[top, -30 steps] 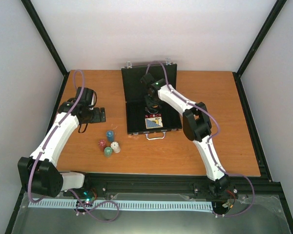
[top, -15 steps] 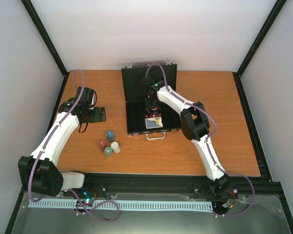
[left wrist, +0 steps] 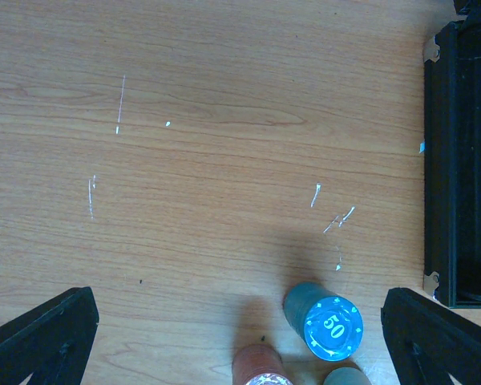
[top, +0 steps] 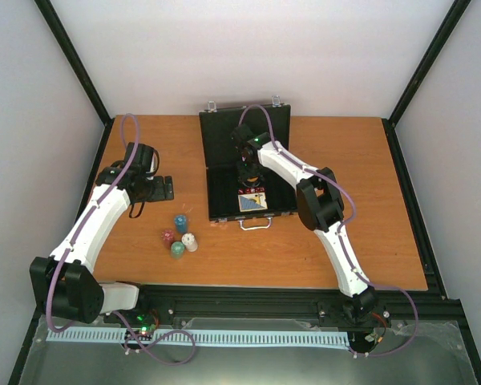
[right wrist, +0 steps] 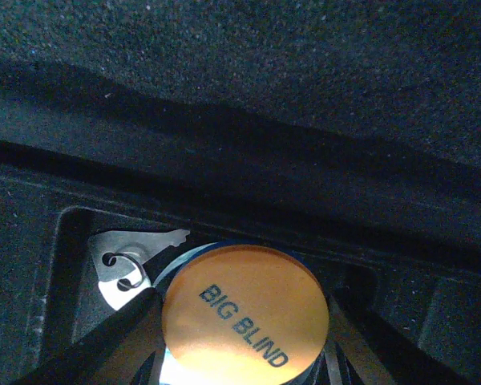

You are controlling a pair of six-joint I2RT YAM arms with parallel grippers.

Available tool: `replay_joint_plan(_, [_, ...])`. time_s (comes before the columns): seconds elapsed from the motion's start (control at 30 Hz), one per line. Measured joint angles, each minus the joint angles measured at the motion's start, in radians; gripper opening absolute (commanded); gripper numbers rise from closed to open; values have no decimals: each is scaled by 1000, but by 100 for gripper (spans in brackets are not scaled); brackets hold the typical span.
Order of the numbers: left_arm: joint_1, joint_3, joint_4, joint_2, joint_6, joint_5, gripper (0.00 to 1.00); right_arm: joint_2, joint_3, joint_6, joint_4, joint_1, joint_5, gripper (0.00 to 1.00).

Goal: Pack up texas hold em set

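The black briefcase (top: 224,172) lies open at the table's middle back, its lid (top: 224,136) raised. The blue-yellow card deck (top: 253,201) lies in its front part. My right gripper (top: 247,175) reaches down into the case. In the right wrist view its fingers (right wrist: 104,337) are at the edges of an orange disc (right wrist: 244,313) marked BIG BLIND, over a black compartment. Blue (top: 180,222), red (top: 169,237), green (top: 177,249) and white (top: 190,241) chip stacks stand on the table left of the case. My left gripper (left wrist: 239,294) hangs open above bare table behind the chip stacks.
A small silver key on a ring (right wrist: 128,261) lies in the compartment beside the orange disc. The case's silver handle (top: 255,224) points toward the arms. Black frame rails edge the table, and white walls stand close behind and at the sides.
The right arm has moved slightly down over the case. The left arm and the chip stacks have not moved.
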Motion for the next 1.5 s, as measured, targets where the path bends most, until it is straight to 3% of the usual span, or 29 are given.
replay_joint_plan(0.27, [0,0,0,0,0,0,100,1,0,-3,-13,0,-20,72])
replay_joint_plan(0.6, [0,0,0,-3,0,0,100,0,0,-11,-20,2,-43,84])
replay_joint_plan(0.8, [0,0,0,-10,0,1,100,-50,-15,-18,-27,2,-63,99])
replay_joint_plan(1.1, [0,2,-3,-24,0,10,100,-306,-133,-21,-23,22,-66,100])
replay_joint_plan(1.27, [0,14,-20,-42,-2,23,100,-448,-304,-21,-14,120,-72,100])
replay_joint_plan(1.5, [0,14,-51,-103,-9,25,100,-503,-486,-8,33,419,-183,98])
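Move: The right hand has the orange Big Blind button between its fingers, right at the hand point, low over the case's middle tray. The silver metal piece sits about 4 cm to its left, and the card deck 8 cm back, straight in line. Of the chip stacks, the white one stands roughly 22 cm back and 17 cm left, the blue one 16 cm back and 19 cm left. From the left hand the button lies about 16 cm ahead, 24 cm right and 13 cm lower. The right hand lets go of the button, its fingers opening from half to fully wide as it eases back a centimetre. It then rises about 12 cm clear of the case and sweeps back and left towards the chip stacks, some 25 cm in all, turning nearly 30 degrees counter-clockwise and sinking a little. The open left hand lifts and draws back about 3 cm. ##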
